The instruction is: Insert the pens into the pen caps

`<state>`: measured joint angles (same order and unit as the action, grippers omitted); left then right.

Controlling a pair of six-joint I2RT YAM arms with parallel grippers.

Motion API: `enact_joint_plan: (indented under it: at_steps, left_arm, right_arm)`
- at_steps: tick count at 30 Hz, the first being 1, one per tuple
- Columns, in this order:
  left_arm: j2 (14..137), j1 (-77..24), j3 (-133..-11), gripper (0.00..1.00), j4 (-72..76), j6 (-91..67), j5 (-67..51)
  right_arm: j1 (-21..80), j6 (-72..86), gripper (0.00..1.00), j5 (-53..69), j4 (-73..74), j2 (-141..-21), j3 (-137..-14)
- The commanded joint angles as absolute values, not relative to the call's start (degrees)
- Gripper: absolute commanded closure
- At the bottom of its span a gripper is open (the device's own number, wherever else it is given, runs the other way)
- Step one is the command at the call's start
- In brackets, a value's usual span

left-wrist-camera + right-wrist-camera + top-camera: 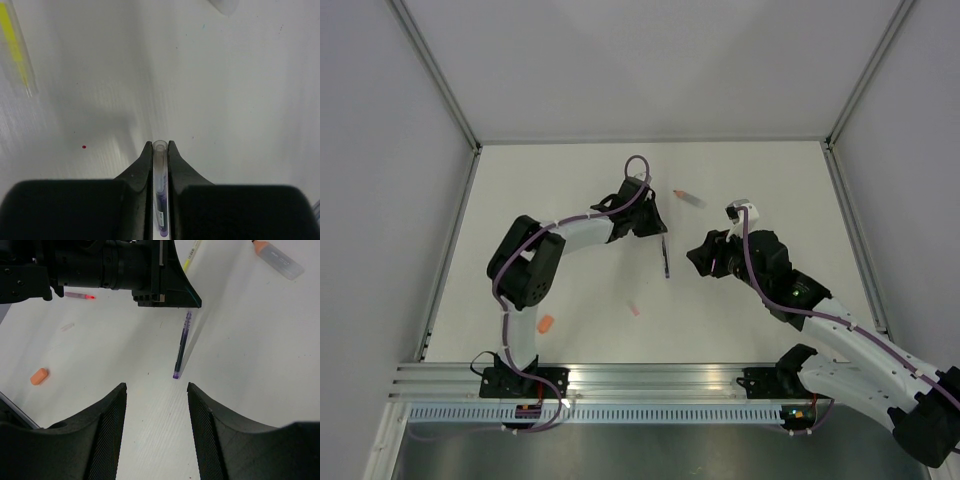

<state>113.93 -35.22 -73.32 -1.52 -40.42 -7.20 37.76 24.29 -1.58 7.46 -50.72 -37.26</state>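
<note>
My left gripper (160,145) is shut on the dark purple pen (160,186), whose clear end pokes out just past the fingertips. From above, that pen (666,256) hangs down from the left gripper (660,232), slanting toward the table. My right gripper (156,390) stands open and empty, just short of the pen's purple end (176,374). The orange pen cap (38,376) and the pale pink pen cap (67,327) lie apart on the table to the left. The pale pink cap (635,308) and the orange cap (546,324) also show from above.
A grey pen with an orange tip (689,197) lies behind the grippers. A yellow pen (15,50) lies beside the left gripper. A pink pen (80,295) rests under the left arm. Grey walls (380,150) enclose the white table on three sides.
</note>
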Motion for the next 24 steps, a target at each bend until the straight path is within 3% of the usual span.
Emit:
enact_joint_plan:
  at_steps: [1,7,13,18,24]
  left_arm:
    - [116.63,-35.33,-77.25,0.85,-6.06,-36.12,-3.95]
    - [116.37,-35.33,-77.08,0.67,-6.33,-35.69,-4.22]
    - [112.42,-35.33,-74.62,0.56,-6.24,-35.51,-4.83]
    - [103.11,-35.25,-70.24,0.46,-6.77,-34.63,-6.5]
    - [90.63,-35.33,-62.15,0.41,-7.73,-32.52,-11.5]
  right_arm:
    - [37.71,24.52,0.42,-2.55,7.56,-50.62,-38.67]
    - [37.71,24.08,0.42,-2.46,7.65,-50.89,-38.76]
    - [37.7,23.03,0.41,-2.11,7.65,-52.64,-39.28]
    - [37.62,20.4,0.41,-3.24,9.75,-56.5,-42.88]
    - [34.37,19.95,0.41,-8.97,14.23,-68.71,-53.66]
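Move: The left hand pinches the clear-cap end of the purple-ended pen; the pen's middle is about 5 cm back, 1 cm right and 2 cm below, its near end reaching the table. From that hand, the yellow pen lies some 8 cm ahead, 6 cm left, and the orange-tipped tube about 9 cm ahead, 7 cm right, both 3 cm below. From the right hand, the purple-ended pen's middle is roughly 8 cm ahead, 7 cm left and 17 cm below. The left fingers let go of the purple-ended pen at its clear-cap end, spreading from almost shut to over half open while the hand sinks about 2 cm to the table; then it climbs some 8 cm off the pen, drawing back and left. The right hand, open and empty, waits, then dips 2 cm and glides about 4 cm forward above the table. ##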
